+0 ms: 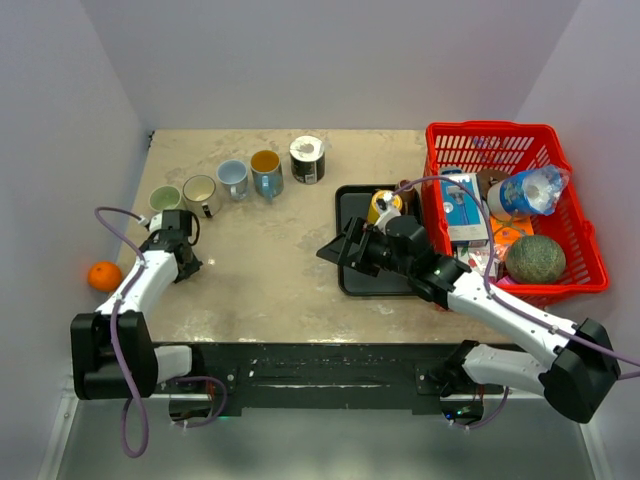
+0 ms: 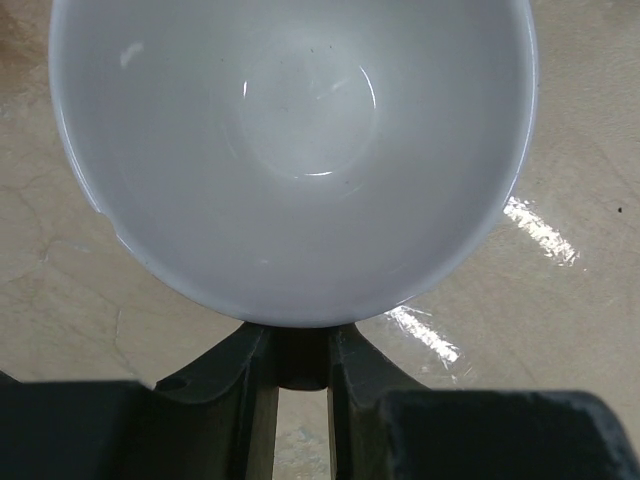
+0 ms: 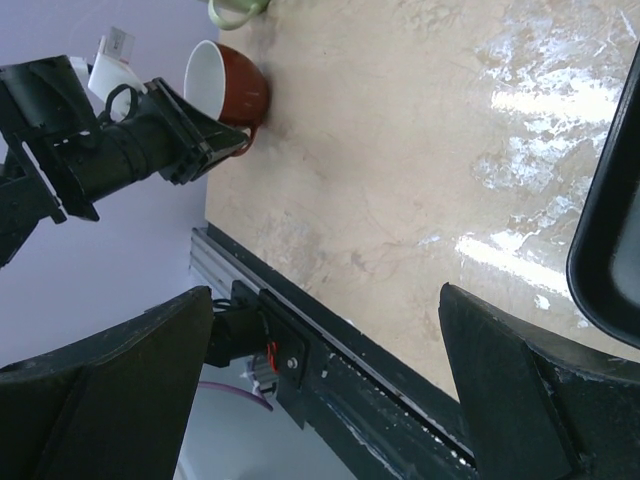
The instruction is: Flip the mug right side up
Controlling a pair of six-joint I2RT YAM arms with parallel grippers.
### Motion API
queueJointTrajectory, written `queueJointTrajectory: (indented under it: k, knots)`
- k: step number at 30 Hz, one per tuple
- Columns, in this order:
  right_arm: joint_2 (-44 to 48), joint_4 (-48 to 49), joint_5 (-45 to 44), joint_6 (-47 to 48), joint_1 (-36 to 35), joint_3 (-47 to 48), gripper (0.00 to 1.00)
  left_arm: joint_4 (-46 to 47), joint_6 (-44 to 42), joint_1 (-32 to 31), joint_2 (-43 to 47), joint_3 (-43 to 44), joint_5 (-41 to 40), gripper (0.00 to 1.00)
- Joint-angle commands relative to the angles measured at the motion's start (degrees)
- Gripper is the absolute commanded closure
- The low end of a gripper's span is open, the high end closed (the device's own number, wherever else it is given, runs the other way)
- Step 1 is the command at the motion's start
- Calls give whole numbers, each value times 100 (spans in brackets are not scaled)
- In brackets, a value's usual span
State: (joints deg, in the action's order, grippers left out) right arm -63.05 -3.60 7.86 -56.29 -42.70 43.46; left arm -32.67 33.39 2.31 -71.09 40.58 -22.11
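Note:
The mug (image 2: 300, 150) fills the left wrist view, which looks straight down into its white inside. From the right wrist it is the reddish-brown mug (image 3: 225, 85) with its mouth turned up, base at or just above the table near the left edge. My left gripper (image 2: 300, 345) is shut on the mug's dark handle; it also shows as the left gripper (image 3: 235, 140) reaching down onto the handle, and as the left gripper (image 1: 183, 262), which hides the mug from above. My right gripper (image 1: 335, 250) hangs over mid-table, its jaws wide apart, the right gripper (image 3: 325, 295) holding nothing.
A row of mugs stands at the back: green (image 1: 165, 198), cream (image 1: 200, 192), light blue (image 1: 233, 178), blue with an orange inside (image 1: 266, 170), black-and-white (image 1: 307, 158). Right are a black tray (image 1: 360, 280) with a can (image 1: 385, 205) and a full red basket (image 1: 515, 135). An orange (image 1: 104, 275) lies on the table's left edge.

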Motion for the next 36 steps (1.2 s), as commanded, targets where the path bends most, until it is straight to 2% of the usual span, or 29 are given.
queueJointTrajectory:
  k: [1, 3, 6, 7, 9, 11, 12, 15, 20, 23, 27, 31, 34, 36]
  knots:
    - [-50, 96, 225, 127, 16, 39, 1, 226, -8, 103, -1, 223, -285, 100]
    - [-76, -9, 199, 171, 16, 74, 1, 217, 10, 121, -36, 223, -294, 100]
    - [-103, -202, 111, 259, 25, 162, 1, 182, 27, 138, -89, 240, -294, 90]
    - [-129, -229, 76, 285, 16, 189, 1, 182, 28, 139, -98, 240, -277, 85]
    - [-129, -317, 41, 294, 16, 215, 1, 190, 28, 139, -81, 258, -259, 67]
    - [-155, -370, -12, 320, 16, 250, 1, 182, 19, 139, -11, 266, -268, 58]
    - [-164, -422, -21, 329, 25, 259, 1, 182, 27, 139, 16, 266, -276, 48]
    - [-173, -493, -126, 347, 16, 294, 1, 138, 28, 139, 148, 293, -250, 37]
    - [-173, -809, -530, 505, 7, 478, 1, -64, -25, 139, 516, 521, -127, 25]
    - [-190, -1186, -1074, 768, 25, 724, 1, -205, -314, 139, 938, 687, 153, 21]
    - [-453, -2214, -2164, 979, 25, 1454, 1, -503, -674, 130, 1641, 908, 400, 16]
    - [-761, -2435, -3339, 1410, 16, 1814, 1, -767, -1070, 130, 2108, 1442, 655, 12]
    - [-1209, -2620, -3982, 1612, 16, 2131, 1, -786, -1352, 130, 2222, 1698, 1207, 9]
    - [-1429, -2602, -4204, 1813, 33, 2376, 1, -566, -1545, 130, 2301, 1708, 2014, 8]
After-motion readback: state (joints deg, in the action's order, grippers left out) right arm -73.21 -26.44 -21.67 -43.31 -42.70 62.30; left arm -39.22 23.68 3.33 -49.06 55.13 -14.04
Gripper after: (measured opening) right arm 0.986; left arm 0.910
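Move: Resting by its handle in the left fingers, the red mug has its middle about 4 cm ahead and 2 cm left, level with the hand. From that hand the green mug is 16 cm ahead, 3 left; the cream mug 17 ahead, 5 right; the orange 18 left, 2 back. The right, empty hand has the upturned yellow mug 7 cm ahead, 12 right, 16 below, the brown mug 11 ahead, 17 right. Letting go of the red mug's handle, the left fingers spread wide almost in place, then the hand climbs nearly straight up some 17 cm, its fingertips tilting forward about 25 degrees. The open right hand first sinks about 3 cm, then sweeps forward and right, some 7 cm each, towards the yellow mug, coming back up to its old height while rolling to point more steeply down. ##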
